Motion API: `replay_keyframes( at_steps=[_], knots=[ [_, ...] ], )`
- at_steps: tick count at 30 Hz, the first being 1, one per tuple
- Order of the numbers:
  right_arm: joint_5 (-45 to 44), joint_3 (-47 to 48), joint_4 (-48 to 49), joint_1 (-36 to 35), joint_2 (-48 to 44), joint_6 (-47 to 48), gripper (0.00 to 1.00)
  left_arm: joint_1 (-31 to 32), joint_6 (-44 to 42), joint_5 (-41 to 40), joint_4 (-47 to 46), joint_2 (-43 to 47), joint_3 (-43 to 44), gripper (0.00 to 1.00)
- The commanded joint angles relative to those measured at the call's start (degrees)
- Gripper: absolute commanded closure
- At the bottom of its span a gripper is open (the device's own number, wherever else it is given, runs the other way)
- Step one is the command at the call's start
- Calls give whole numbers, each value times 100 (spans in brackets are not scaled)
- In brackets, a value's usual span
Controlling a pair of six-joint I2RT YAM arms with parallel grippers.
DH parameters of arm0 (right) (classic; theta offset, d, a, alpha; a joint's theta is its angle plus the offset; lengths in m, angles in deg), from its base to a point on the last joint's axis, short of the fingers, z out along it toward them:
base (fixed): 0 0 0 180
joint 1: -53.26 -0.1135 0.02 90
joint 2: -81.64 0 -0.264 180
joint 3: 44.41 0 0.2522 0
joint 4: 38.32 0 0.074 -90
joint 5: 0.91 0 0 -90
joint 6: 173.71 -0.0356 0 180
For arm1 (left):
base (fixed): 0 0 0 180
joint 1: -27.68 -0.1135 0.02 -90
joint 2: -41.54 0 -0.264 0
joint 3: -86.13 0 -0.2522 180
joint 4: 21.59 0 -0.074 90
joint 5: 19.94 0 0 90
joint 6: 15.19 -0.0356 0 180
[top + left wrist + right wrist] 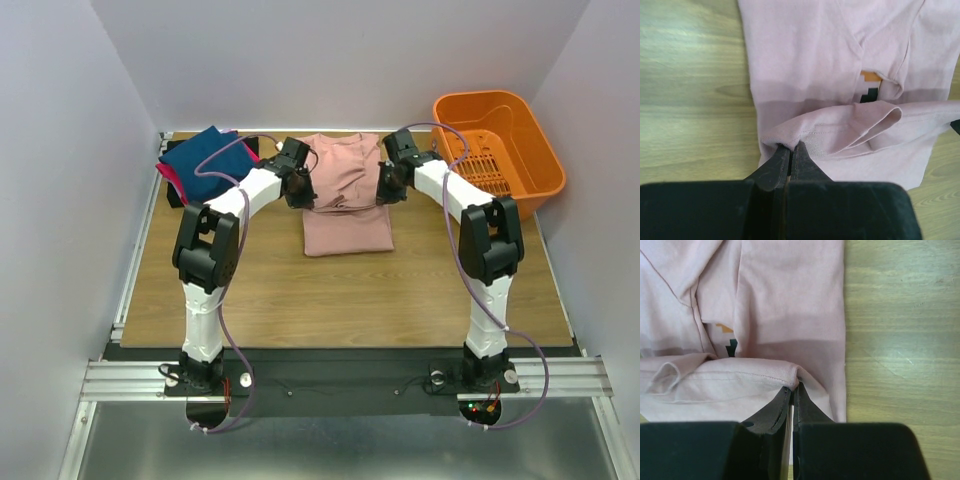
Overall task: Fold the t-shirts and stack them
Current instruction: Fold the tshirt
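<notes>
The dusty-pink t-shirt (345, 200) lies partly folded in the middle of the table, a bit of its pixel print (871, 86) showing under a fold. My left gripper (299, 192) is shut on the hem at the shirt's left corner (790, 137). My right gripper (388, 190) is shut on the hem at the right corner (792, 372). Both hold the hem edge lifted a little above the layers below. At the back left sits a stack of folded t-shirts, navy-blue (203, 155) on top, magenta (170, 178) under it and black (180, 198) at the bottom.
An orange plastic basket (535, 150) stands at the back right corner. White walls close in the table on the left, back and right. Bare wooden tabletop (340, 290) stretches between the shirt and the arm bases.
</notes>
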Motion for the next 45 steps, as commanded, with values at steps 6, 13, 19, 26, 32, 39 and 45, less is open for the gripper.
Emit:
replay_keyframes(
  at_steps=[6,13,19,26,32,39,45],
  knots=[
    [71,604,52,202,356,137,100,-233,-280,291,-17,-241,501,100],
    [45,947,-36,237,479,146,100,-286,-491,493,36,-619,1037,100],
    [62,1140,-71,263,637,164,100,-348,-527,537,-17,-751,1300,86],
    [185,1702,-124,307,612,286,25,-559,-325,64,176,-628,2081,11],
    [632,1773,-115,290,365,489,20,-445,-500,-219,-228,110,1356,6],
    [1143,1229,-124,246,295,410,20,-146,-518,27,-702,611,-341,6],
    [968,-9,-115,246,-389,427,20,135,-404,-34,-957,997,-1396,6]
  ],
)
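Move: Both closed grippers hold the pink t-shirt's hem just above the shirt. For each, the spot where its hem corner goes on the shirt's far part lies about 5 cm ahead and 2 cm below. The near fold's left corner is some 13 cm straight behind the left gripper; its right corner is roughly 12 cm behind and 3 cm right of the right gripper. The collar end's middle is about 19 cm ahead and 8 cm right of the left gripper. Carry the held hem forward with both grippers, low over the t-shirt, about 4 cm towards the collar, the left sinking slightly, then open both wide and let go of the hem. Lift them up and forward, the left higher and tipping up over 10 degrees, then reverse: swing both back and down, open, over the folded part, the left by some 10 cm, the right about half that. ##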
